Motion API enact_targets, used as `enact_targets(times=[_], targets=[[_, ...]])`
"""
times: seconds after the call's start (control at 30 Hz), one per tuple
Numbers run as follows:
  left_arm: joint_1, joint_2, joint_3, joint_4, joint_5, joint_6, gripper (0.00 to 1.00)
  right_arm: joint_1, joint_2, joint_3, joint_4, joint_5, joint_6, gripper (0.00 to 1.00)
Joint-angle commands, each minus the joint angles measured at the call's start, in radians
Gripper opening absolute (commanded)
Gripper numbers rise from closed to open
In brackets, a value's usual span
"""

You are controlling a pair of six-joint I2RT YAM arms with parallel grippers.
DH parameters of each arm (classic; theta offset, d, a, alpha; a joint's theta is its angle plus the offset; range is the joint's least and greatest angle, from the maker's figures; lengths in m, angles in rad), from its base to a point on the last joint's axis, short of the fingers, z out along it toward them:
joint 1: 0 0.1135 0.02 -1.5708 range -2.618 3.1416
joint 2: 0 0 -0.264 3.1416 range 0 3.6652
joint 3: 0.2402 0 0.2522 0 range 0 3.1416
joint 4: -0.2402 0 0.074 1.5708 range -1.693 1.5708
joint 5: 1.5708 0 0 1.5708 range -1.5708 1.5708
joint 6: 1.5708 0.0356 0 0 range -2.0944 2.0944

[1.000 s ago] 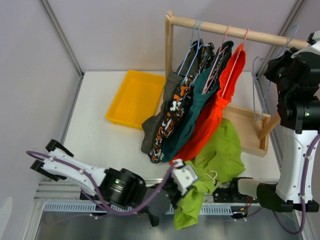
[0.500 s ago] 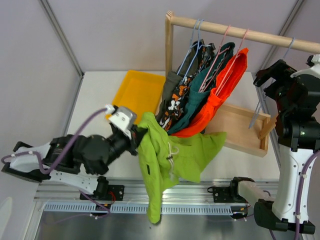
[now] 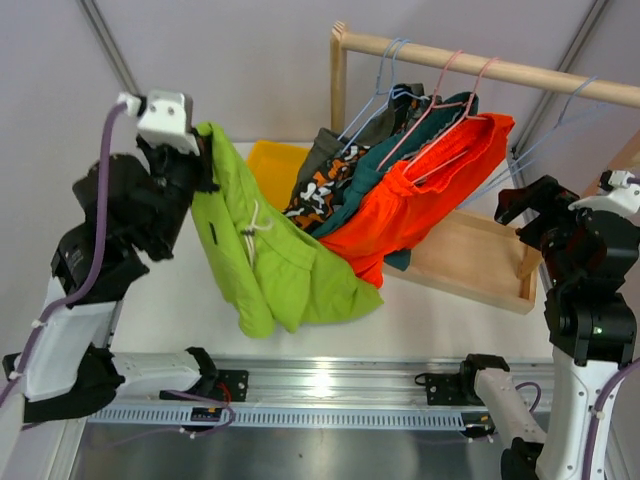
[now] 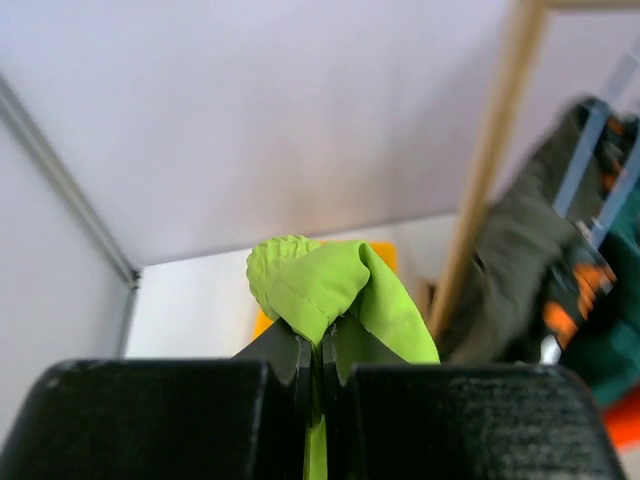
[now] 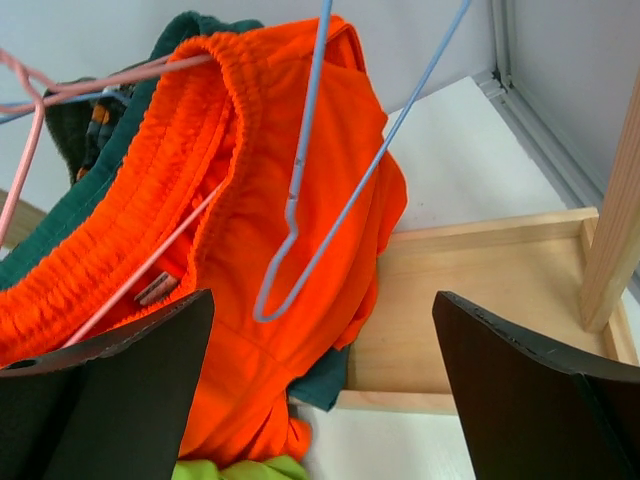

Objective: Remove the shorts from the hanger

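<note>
My left gripper (image 3: pixel 203 160) is raised at the left and shut on the waistband of the lime green shorts (image 3: pixel 270 262), which hang free below it; in the left wrist view the green fabric (image 4: pixel 330 285) bunches out of the closed left gripper (image 4: pixel 318 350). The orange-red shorts (image 3: pixel 420 205), dark teal shorts (image 3: pixel 368 178), camouflage shorts (image 3: pixel 320 190) and olive-grey shorts (image 3: pixel 326 148) hang on hangers from the wooden rail (image 3: pixel 480 65), swung out at an angle. My right gripper (image 3: pixel 528 222) stands open and empty right of them, facing the orange-red shorts (image 5: pixel 250 170) with an empty blue hanger (image 5: pixel 300 200) ahead of the right gripper (image 5: pixel 322 300).
A wooden tray (image 3: pixel 450 285) lies under the rail's right end, well below the right gripper. A yellow tray (image 3: pixel 268 158) sits behind the green shorts. The rack's post (image 4: pixel 490 160) stands right of my left gripper.
My left arm swung from the table's front up and to the left, lifting the green shorts. My right gripper opened and dropped lower. The hanging shorts swung outward.
</note>
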Motion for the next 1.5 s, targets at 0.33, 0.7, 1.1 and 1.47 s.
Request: enact_targets(times=[0.33,0.7,1.1,1.47], targets=[[0.719,0.360,0.387,0.021,0.349,-0.130,0.00,0.023,-0.129,-0.179,-0.041,-0.145,0.041,0.99],[0.846,0.547,0.642,0.023,0.114,-0.181,0.00,0.044,-0.116,-0.237,0.019,-0.174,0.037,0.99],[0.859,0.472,0.539,0.251,0.015,-0.059,0.00,0.047,-0.103,-0.320,0.113,-0.230,0.060,0.99],[0.747,0.618,0.654,0.259,0.334,-0.116,0.00,0.046,-0.146,-0.364,0.098,-0.200,0.046,0.99]])
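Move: The left hand already holds the green shorts by the waistband. From it the yellow tray lies about 24 cm ahead, 3 cm right and some 51 cm below; the camo shorts hang roughly 15 cm ahead, 15 cm right and 28 cm lower. The orange shorts' middle is about 10 cm ahead, 8 cm left and 12 cm below the empty right hand, the bare blue hanger 12 cm ahead, 5 cm right and slightly higher, the wooden tray 8 cm ahead, 6 cm right and 41 cm down. The left hand keeps its pinch on the waistband and swings the green shorts away from the rack, quickly forward and left at first, then mostly left to about 20 cm out while turning counter-clockwise, before curving back to the right and forward; all told it ends some 18 cm farther out, 15 cm left and 7 cm higher. Meanwhile the right hand, fingers staying wide open, sinks about 10 cm and shifts 5 cm left towards the orange shorts, its fingers turning slightly counter-clockwise and tipping down a little. ##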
